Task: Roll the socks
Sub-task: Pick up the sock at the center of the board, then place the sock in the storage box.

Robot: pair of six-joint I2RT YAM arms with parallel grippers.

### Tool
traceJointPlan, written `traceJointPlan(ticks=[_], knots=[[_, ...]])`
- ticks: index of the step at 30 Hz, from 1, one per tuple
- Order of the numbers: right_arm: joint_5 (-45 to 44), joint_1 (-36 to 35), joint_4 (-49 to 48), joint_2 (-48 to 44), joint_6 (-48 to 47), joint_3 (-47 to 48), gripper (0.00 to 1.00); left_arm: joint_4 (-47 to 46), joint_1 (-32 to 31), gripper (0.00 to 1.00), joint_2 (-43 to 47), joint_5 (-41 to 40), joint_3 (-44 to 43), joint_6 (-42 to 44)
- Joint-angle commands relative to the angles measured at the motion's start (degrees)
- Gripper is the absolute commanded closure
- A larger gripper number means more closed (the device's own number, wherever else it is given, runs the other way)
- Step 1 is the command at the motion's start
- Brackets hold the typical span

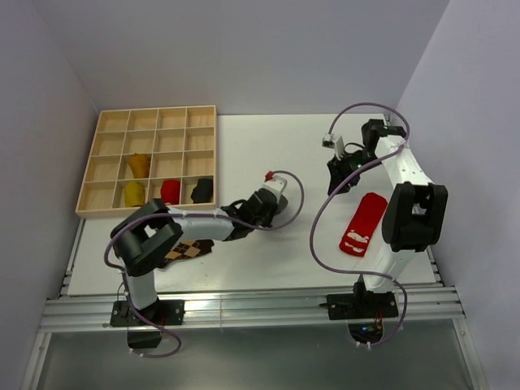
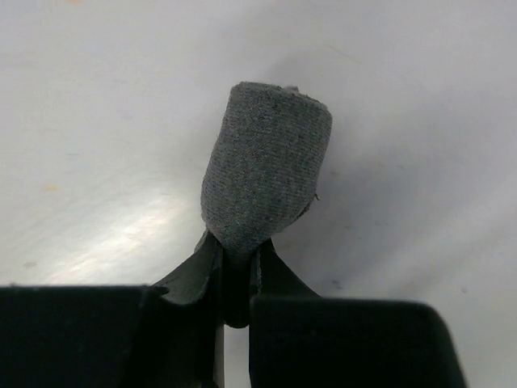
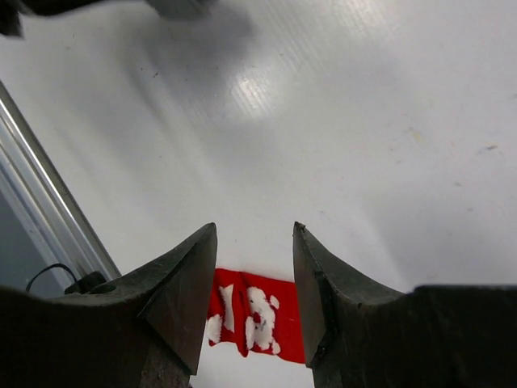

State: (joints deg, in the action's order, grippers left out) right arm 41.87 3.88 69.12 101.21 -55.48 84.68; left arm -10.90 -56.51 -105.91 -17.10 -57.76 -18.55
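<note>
A grey sock (image 2: pixel 266 166), rolled into a short thick cylinder, is held up above the white table, and my left gripper (image 2: pixel 238 250) is shut on its near end. In the top view that gripper (image 1: pixel 275 208) is at mid-table. A red sock with white marks (image 1: pixel 364 223) lies flat at the right. My right gripper (image 1: pixel 341 175) hovers just beyond its far end, open and holding nothing. In the right wrist view the red sock (image 3: pixel 254 319) shows between the open fingers (image 3: pixel 190 283). A brown-tan argyle sock (image 1: pixel 185 250) lies flat, partly under the left arm.
A wooden compartment tray (image 1: pixel 86 169) stands at the back left. It holds two mustard bundles (image 1: pixel 140 165) (image 1: pixel 133 192), a red bundle (image 1: pixel 170 191) and a dark bundle (image 1: pixel 202 190). A metal rail (image 1: pixel 244 309) runs along the table's near edge.
</note>
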Motion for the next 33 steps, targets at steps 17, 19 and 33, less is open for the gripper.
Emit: traceJointPlan(ticks=[17, 19, 33], knots=[[-0.9, 2.6, -6.6, -8.1, 6.3, 0.6, 0.51, 25.3, 29.4, 1.00, 14.1, -25.1, -15.9, -0.8], [-0.6, 2.6, -6.7, -8.1, 6.4, 0.9, 0.52, 25.4, 31.6, 1.00, 13.4, -28.8, -16.9, 1.5], [-1.4, 3.0, -8.3, -10.2, 6.3, -2.7, 0.52, 30.4, 41.6, 1.00, -3.2, -30.7, -22.3, 2.5]])
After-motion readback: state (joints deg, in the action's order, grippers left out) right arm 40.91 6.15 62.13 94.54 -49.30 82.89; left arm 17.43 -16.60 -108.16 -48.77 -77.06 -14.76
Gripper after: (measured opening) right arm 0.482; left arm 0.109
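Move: The left hand already holds the rolled grey sock; the empty compartment it is heading for lies about 33 cm to its left, 13 cm ahead and slightly lower. The orange sock is 9 cm left of that compartment, level with it; the red one is 8 cm nearer the base. The black sock stands about 24 cm left and 5 ahead of the hand. From the right hand the compartment is some 46 cm left, 8 ahead and 11 below. Left carries the held sock up, 35 cm left and forward over the box, then lowers; right rises slightly. ##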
